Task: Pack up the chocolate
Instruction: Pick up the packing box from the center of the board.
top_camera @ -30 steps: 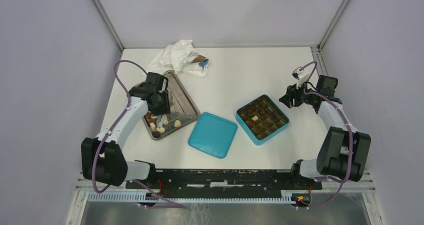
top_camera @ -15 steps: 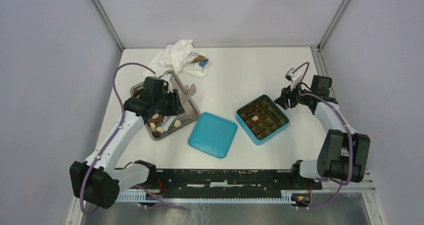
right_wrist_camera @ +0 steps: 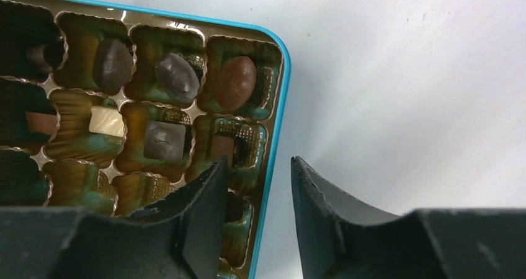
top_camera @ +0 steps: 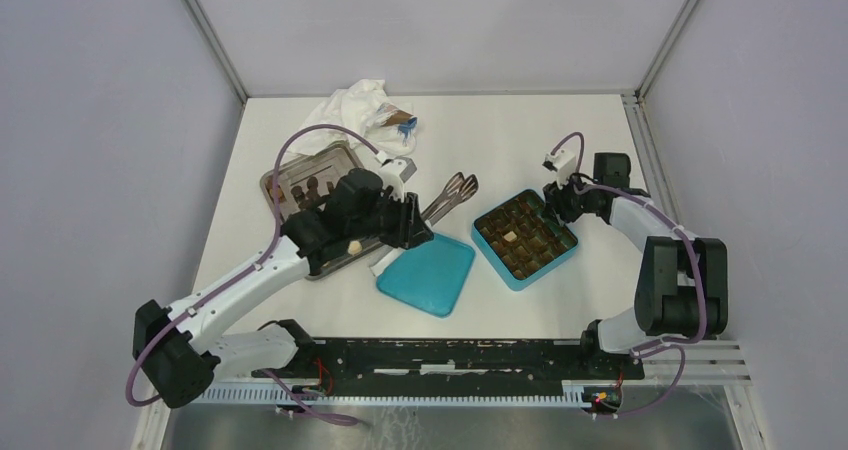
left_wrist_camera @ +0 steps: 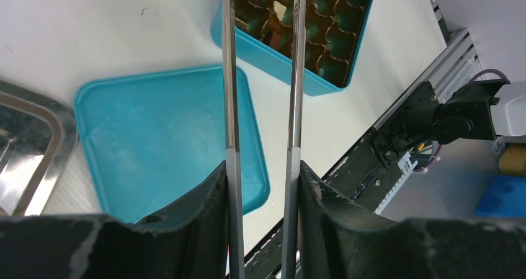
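Observation:
The teal box [top_camera: 496, 261] holds a gold insert with several chocolate pieces, dark, brown and cream [right_wrist_camera: 176, 77]. More chocolate [top_camera: 352, 245] lies in the metal tray [top_camera: 268, 182], partly hidden by my left arm. My left gripper [top_camera: 413, 220] hovers over the teal lid [top_camera: 430, 275], shut on metal tongs [top_camera: 452, 190]. The tongs' two arms [left_wrist_camera: 229, 105] reach out toward the box [left_wrist_camera: 279, 59]; their tips are out of the left wrist view. My right gripper [right_wrist_camera: 259, 161] is open at the box's far right rim [right_wrist_camera: 279, 105], one finger inside the box and one outside.
A crumpled white cloth [top_camera: 355, 105] with a brown and blue wrapper [top_camera: 402, 123] lies at the back left. The lid [left_wrist_camera: 155, 136] rests between tray [left_wrist_camera: 37, 142] and box. A black rail [top_camera: 450, 355] runs along the near edge.
My left arm has swung right from the tray, carrying the tongs over the lid toward the box. My right gripper has moved left onto the box's rim and narrowed slightly.

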`<state>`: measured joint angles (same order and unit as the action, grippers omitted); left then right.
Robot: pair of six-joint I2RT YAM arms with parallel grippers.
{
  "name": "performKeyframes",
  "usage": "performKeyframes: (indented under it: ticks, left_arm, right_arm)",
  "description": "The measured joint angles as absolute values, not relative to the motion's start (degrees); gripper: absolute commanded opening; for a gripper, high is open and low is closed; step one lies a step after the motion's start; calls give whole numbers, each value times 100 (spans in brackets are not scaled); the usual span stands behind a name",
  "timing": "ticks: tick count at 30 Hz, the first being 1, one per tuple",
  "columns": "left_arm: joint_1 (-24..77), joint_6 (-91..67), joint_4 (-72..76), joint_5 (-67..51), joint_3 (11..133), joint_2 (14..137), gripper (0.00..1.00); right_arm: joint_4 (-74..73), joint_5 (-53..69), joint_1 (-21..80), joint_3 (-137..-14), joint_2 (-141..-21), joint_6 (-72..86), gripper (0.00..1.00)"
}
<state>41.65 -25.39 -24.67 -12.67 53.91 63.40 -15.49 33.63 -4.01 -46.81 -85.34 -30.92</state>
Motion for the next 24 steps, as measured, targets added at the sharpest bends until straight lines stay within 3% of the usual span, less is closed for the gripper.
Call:
performKeyframes:
  ticks: [9,16,24]
  left_arm:
    - [4727,-2720,-2036,-1111,5304,6659,2]
    - [5133,-2744,-1774,-1000,5203,6897,2]
    - [5634,-2742,-1313,-764,4974,6978,2]
  right_arm:
    - [-1433,2961,-174,-4716,-8722,-3048,24]
    - [-1328,2926,-161,-4742,-8770,-2877,1]
    - [-1111,2921,-161,-4477,-8066,-2700,0]
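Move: The packing box's middle is about 6 cm back and 7 cm left of the right hand and 3 cm below it. The box's far-right wall already runs between the open right fingers. Inside, the white chocolate sits some 4 cm back and 10 cm left; the blue lid is about 12 cm back and 29 cm left. From the left hand, which holds the tongs, the box is some 6 cm ahead, 21 cm right and 17 cm down, the lid nearly straight below. Close the right gripper from half open to shut, pinching the box's far-right wall, while easing down about a centimetre. Once it has hold, raise the right hand roughly 3 cm, tipping the fingers up slightly. Meanwhile bring the left hand, still gripping the tongs, about 6 cm right, then back and down a little less, over the blue lid towards the box, turning clockwise. ##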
